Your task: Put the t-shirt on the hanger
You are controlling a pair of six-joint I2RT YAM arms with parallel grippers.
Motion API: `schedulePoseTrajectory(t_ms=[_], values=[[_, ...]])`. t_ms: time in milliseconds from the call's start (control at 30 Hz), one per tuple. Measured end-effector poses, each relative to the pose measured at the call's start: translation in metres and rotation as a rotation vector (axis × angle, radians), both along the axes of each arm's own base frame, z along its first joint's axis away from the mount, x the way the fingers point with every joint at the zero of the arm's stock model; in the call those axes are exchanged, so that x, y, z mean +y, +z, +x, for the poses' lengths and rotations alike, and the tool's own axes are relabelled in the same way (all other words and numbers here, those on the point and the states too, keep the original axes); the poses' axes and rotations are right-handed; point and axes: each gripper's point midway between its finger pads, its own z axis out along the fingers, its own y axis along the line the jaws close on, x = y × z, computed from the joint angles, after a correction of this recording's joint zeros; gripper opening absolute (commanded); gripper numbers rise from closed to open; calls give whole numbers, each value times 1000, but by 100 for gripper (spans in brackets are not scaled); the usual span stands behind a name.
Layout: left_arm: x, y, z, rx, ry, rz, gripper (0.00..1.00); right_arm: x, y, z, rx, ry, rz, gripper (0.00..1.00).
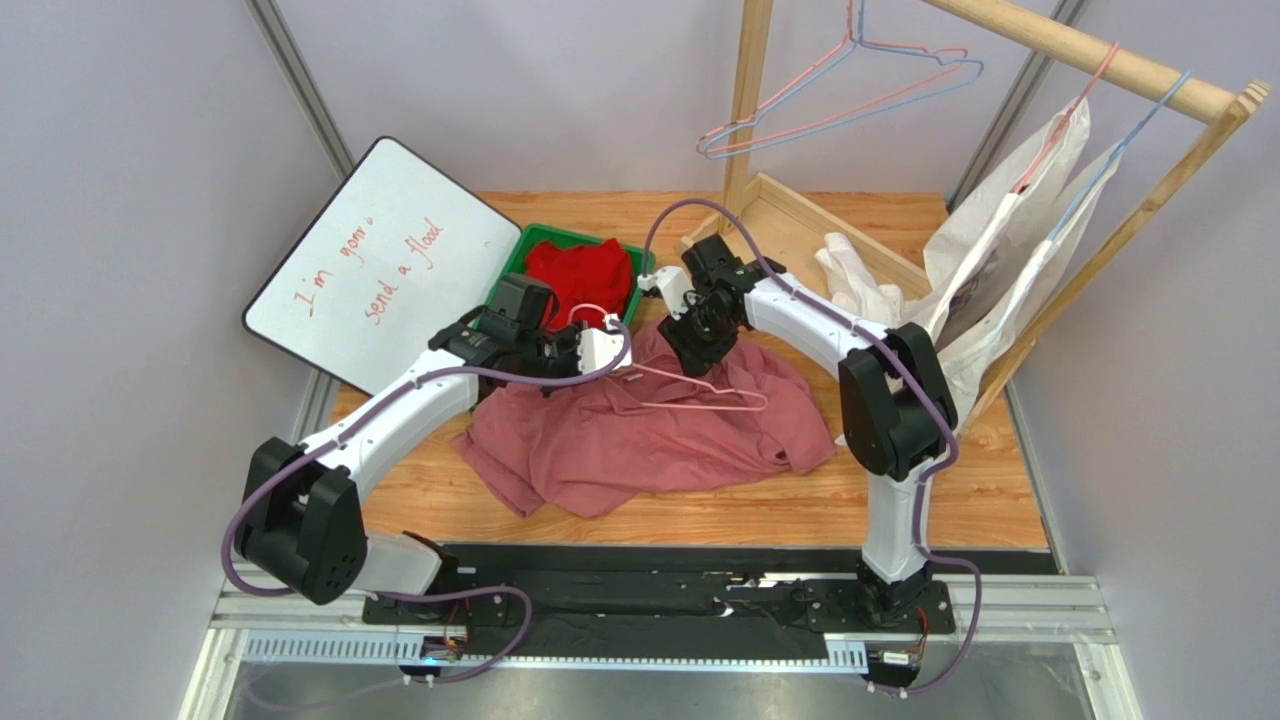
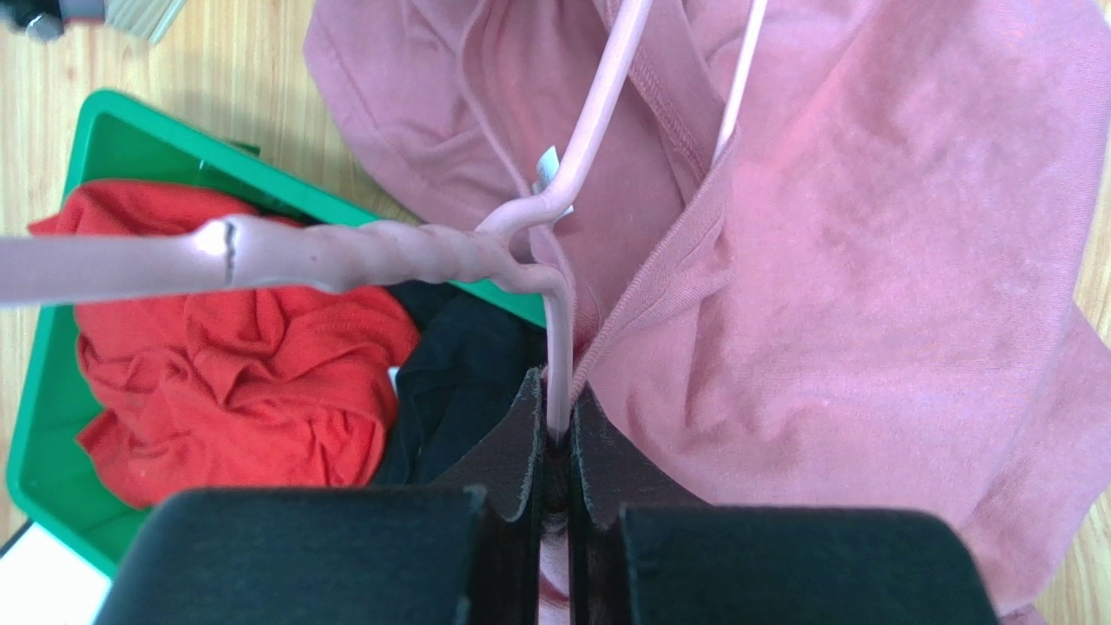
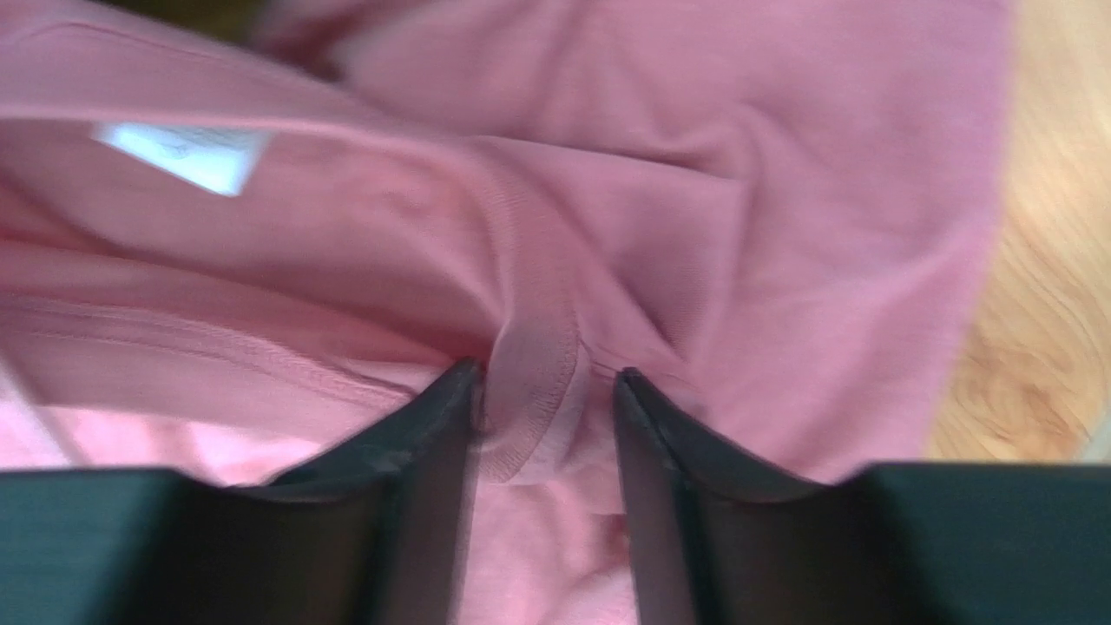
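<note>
The dusty rose-pink t-shirt (image 1: 646,435) lies crumpled on the wooden table, in front of the green bin. The pink wire hanger (image 1: 706,393) lies partly on it, its hook toward the bin. My left gripper (image 1: 601,348) is shut on the hanger's wire just below the twisted neck (image 2: 391,254), in the left wrist view (image 2: 558,417), with the t-shirt (image 2: 848,261) beside it. My right gripper (image 1: 694,342) is at the shirt's far edge. In the right wrist view (image 3: 541,391) its jaws stand apart around the folded collar band (image 3: 532,365) of the t-shirt (image 3: 730,195).
A green bin (image 1: 526,248) holds a red garment (image 1: 583,275) and a black one (image 2: 457,378). A whiteboard (image 1: 383,263) leans at the left. A wooden rack (image 1: 1082,53) with wire hangers (image 1: 842,90) and white bags (image 1: 1007,225) stands at the right, above a wooden crate (image 1: 796,225).
</note>
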Motion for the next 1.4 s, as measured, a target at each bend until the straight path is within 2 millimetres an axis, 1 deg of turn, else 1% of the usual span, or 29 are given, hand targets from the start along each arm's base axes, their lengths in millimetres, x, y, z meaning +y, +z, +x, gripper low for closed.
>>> schedulePoseTrajectory(t_ms=[33, 67, 100, 167, 233, 300, 367, 433, 533, 633, 767, 900, 967, 1033, 1133, 1233, 1300, 1333, 1400], values=[[1, 0, 1, -1, 9, 3, 0, -3, -1, 3, -14, -4, -16, 23], [3, 1, 1, -3, 22, 7, 0, -7, -2, 6, -22, -11, -28, 8], [4, 2, 2, -5, 33, 11, 0, -11, -2, 8, -26, -19, -37, 0], [9, 4, 5, -13, 67, 17, 0, -21, -4, 10, -27, -33, -50, 0], [16, 8, 7, -28, 106, 19, 0, -36, -5, 10, -13, -58, -60, 0], [26, 12, 11, -56, 153, 25, 0, -54, -2, 9, 5, -92, -60, 0], [37, 15, 16, -83, 202, 33, 0, -68, 6, 10, 14, -124, -42, 0], [45, 14, 20, -98, 240, 48, 0, -79, 18, 12, 8, -153, -13, 0], [51, 10, 23, -109, 263, 70, 0, -84, 36, 13, -9, -169, 32, 0], [56, 6, 27, -115, 282, 98, 0, -81, 49, 7, -12, -159, 68, 0], [60, -6, 33, -102, 298, 143, 0, -74, 66, 0, 0, -145, 119, 0], [56, -14, 37, -77, 293, 197, 0, -64, 86, 0, -5, -124, 173, 0], [53, -14, 39, -66, 291, 214, 0, -61, 97, -2, -11, -113, 196, 0], [47, -11, 39, -65, 283, 217, 0, -57, 109, -6, -15, -95, 224, 0], [32, 1, 37, -73, 256, 199, 0, -46, 125, -17, -23, -55, 263, 0], [9, 18, 32, -82, 204, 153, 0, -31, 138, -28, -28, -3, 291, 0], [-8, 31, 28, -90, 160, 114, 0, -16, 148, -35, -34, 46, 312, 0], [-13, 35, 26, -93, 146, 99, 0, -9, 153, -39, -35, 67, 324, 3], [-21, 44, 21, -94, 123, 69, 0, 1, 162, -45, -40, 107, 345, 13]])
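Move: The t-shirt's neck edge is already between the right hand's half-closed fingers, a centimetre or so below its hand point. The pink hanger's free end sticks out some 7 cm to the right, 4 cm back and a few centimetres higher, and the shirt's white label lies about 8 cm left and 2 cm ahead. From the left hand, which holds the hanger just below its hook, that stretch of neck edge is about 10 cm right, 2 cm ahead and 7 cm down. Rightward first: the right hand shuts on the neck edge and draws it about 8 cm right past the hanger's free end, then lifts it some 16 cm, coming back left and slightly towards the base, fingers tilting about 20 degrees more leftward. The left hand keeps the hanger, easing left and forward with a counter-clockwise turn, then swings back right and rises. ##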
